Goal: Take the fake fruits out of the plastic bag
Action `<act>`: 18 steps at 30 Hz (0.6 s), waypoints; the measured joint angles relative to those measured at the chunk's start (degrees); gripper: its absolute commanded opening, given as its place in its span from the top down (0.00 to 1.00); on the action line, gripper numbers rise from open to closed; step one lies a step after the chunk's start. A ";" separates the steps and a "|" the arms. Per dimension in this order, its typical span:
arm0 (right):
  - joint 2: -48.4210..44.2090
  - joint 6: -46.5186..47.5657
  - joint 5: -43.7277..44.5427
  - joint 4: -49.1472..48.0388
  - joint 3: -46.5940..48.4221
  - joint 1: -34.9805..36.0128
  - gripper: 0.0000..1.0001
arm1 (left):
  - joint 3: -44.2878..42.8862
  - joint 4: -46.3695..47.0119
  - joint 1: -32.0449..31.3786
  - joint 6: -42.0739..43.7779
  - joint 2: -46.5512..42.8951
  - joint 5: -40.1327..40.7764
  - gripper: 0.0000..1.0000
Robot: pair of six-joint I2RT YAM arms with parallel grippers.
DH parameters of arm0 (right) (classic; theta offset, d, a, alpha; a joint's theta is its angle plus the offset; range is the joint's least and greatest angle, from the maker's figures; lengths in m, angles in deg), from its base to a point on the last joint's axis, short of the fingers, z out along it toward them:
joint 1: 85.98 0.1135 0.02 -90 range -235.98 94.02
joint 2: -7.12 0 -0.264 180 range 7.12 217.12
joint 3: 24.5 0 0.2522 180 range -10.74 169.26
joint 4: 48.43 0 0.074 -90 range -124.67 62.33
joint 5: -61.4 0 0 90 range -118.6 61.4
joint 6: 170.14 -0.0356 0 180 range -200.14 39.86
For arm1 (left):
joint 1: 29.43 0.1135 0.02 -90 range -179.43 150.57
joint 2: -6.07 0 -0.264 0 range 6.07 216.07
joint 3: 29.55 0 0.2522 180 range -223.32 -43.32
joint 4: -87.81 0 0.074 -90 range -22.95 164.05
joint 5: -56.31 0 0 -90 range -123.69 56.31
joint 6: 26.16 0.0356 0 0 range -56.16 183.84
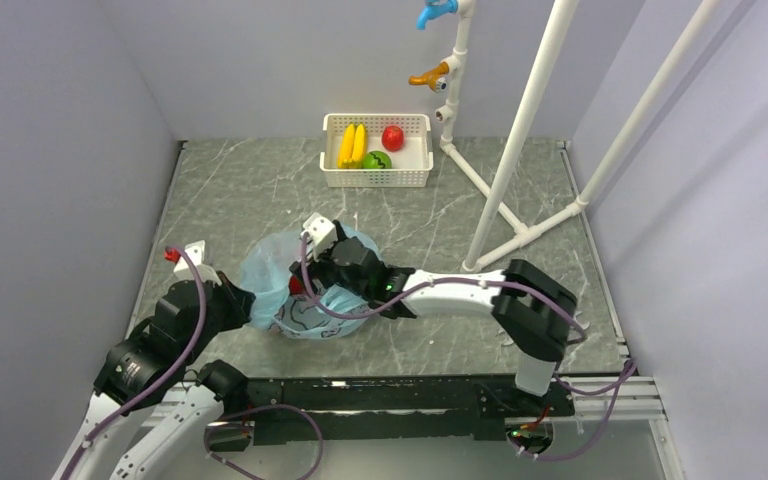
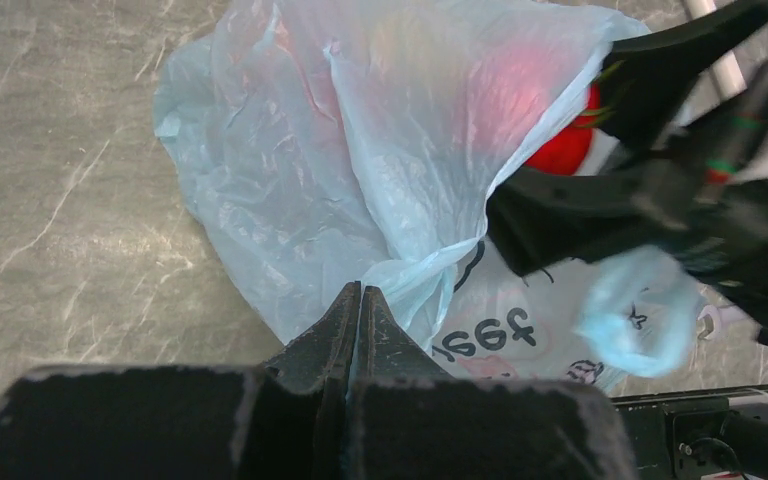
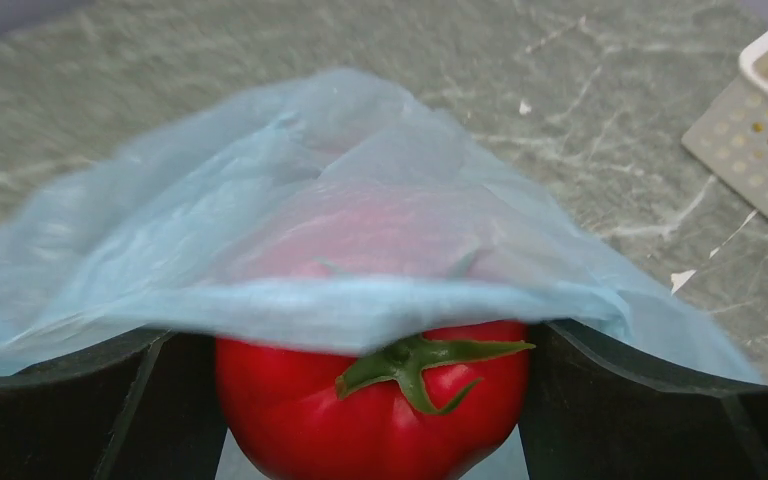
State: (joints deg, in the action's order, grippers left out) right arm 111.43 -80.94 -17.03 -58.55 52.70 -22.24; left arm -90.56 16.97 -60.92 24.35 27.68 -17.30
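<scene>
The light-blue plastic bag (image 1: 272, 272) lies crumpled on the grey table between both arms. My left gripper (image 2: 360, 290) is shut, pinching a gathered fold of the bag (image 2: 290, 180) at its near edge. My right gripper (image 3: 360, 335) reaches into the bag's mouth. Its two fingers press against both sides of a round red fake tomato (image 3: 360, 410) with a green stem. The bag's rim (image 3: 260, 200) drapes over the top of the fruit. The left wrist view shows the same red fruit (image 2: 565, 150) through the opening. Anything else in the bag is hidden.
A white basket (image 1: 375, 182) at the back holds two bananas (image 1: 352, 145), a red round fruit (image 1: 393, 137) and a green fruit (image 1: 378, 160). A white pipe frame (image 1: 520, 130) stands at the back right. Grey walls enclose the table.
</scene>
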 measured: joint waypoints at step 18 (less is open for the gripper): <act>-11.13 -10.97 -29.03 2.91 -6.64 -1.68 0.88 | 2.01 2.82 0.00 1.77 -2.97 4.37 1.00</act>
State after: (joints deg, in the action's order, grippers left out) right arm 100.31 -91.91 -46.06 -55.64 46.05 -23.92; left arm -88.55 19.79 -60.92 26.12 24.70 -12.93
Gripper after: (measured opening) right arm 0.880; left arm 0.021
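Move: Ahead of the right hand, which already grips the tomato under the plastic bag's draped rim, the white basket stands about 23 cm out, 15 cm to the right and 11 cm below. The bag's middle is some 6 cm back and 10 cm below, straight in line; another red fruit inside the bag lies about 4 cm back, 3 cm left and 9 cm below. From the left hand, the basket is roughly 33 cm ahead, 26 cm right and 17 cm below. Backing out from under the bag's rim, the right hand keeps its grip on the tomato and draws it about 9 cm back, away from the basket, first rising some 5 cm and then easing slightly down. On the way the wrist swings some 25 degrees counter-clockwise and tips the fingers down. The left hand keeps the bag's edge pinched, shifting barely a centimetre left. ##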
